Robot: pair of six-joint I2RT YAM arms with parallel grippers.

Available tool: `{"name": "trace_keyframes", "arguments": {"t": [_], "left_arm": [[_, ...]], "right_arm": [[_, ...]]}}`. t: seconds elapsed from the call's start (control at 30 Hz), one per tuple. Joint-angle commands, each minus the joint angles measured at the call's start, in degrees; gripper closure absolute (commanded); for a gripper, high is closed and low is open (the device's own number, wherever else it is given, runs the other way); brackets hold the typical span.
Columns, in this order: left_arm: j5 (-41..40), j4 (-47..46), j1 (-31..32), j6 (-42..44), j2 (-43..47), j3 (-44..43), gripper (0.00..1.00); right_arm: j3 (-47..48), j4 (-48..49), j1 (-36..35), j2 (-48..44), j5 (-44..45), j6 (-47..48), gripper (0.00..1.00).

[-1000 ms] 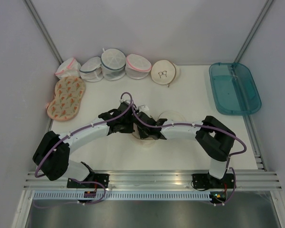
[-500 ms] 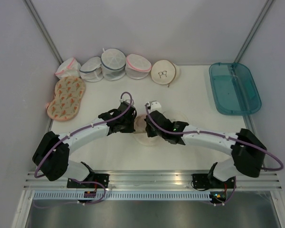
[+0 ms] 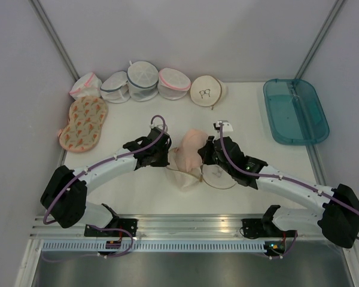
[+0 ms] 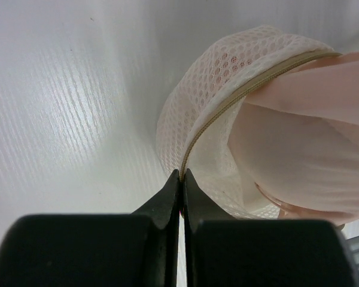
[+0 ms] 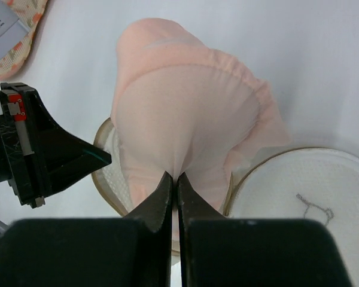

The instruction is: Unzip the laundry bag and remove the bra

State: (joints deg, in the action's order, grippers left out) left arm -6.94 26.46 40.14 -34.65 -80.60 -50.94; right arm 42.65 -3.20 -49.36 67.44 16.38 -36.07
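Note:
The cream laundry bag [image 3: 184,178] lies unzipped mid-table, and its lid [image 5: 299,185], with a black outline on it, is flapped to the right. My left gripper [image 4: 180,173] is shut on the tan zip rim [image 4: 227,107] of the mesh half [image 4: 209,78]. My right gripper [image 5: 176,176] is shut on a fold of the peach-pink bra [image 5: 185,107], which is lifted in a bunch above the open half [image 5: 107,164]. From above, the bra [image 3: 190,148] sits between the left gripper [image 3: 166,156] and the right gripper [image 3: 204,154].
Along the back wall stand white mesh bags [image 3: 142,79] and another cream bag with a bra outline [image 3: 206,91]. A flat orange-patterned bag [image 3: 84,122] lies at the far left. A teal tray [image 3: 295,110] sits at the back right.
My right gripper has shut on the bra and drawn it up and to the right, out of the open bag; the right arm swung outward. The left gripper has kept its hold.

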Motion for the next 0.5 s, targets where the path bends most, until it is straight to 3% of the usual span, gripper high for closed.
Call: {"name": "trace_keyframes", "arguments": {"t": [0.0,0.2,0.47], "left_arm": [[-0.4,-0.6,-0.2,-1.8,1.9,0.2,0.98],[0.1,-0.5,-0.2,-2.1,1.7,0.3,0.98],[0.4,-0.5,-0.2,-2.1,2.0,0.2,0.98]], "right_arm": [[-2.5,9.8,0.9,-4.5,3.1,-4.6,1.0],[-3.0,16.4,3.9,-10.5,3.8,-6.9,1.0],[1.9,13.2,9.5,-13.6,6.3,-8.0,1.0]]}}
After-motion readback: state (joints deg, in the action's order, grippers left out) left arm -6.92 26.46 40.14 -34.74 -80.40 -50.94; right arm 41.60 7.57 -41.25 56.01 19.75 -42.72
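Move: The right hand already has the bra pinched, with the cloth still hanging into the open bag. The bag's middle lies about 7 cm left, 1 back and 12 below; its lid is some 7 right, 3 back and 14 below. The teal bin is roughly 23 cm ahead, 39 right and 12 down, and the standing bag about 31 ahead, 1 right and 10 down. From the left hand the bin lies about 25 ahead, 54 right. Upward above all, about 11 cm and soon quickening, the right hand draws the pinched bra out and away from the bag, drifting some 5 cm right and a little less forward. Its wrist turns about 25 degrees, bringing the fingers nearer level. The left hand stays put, still pinching the bag's zip edge. ##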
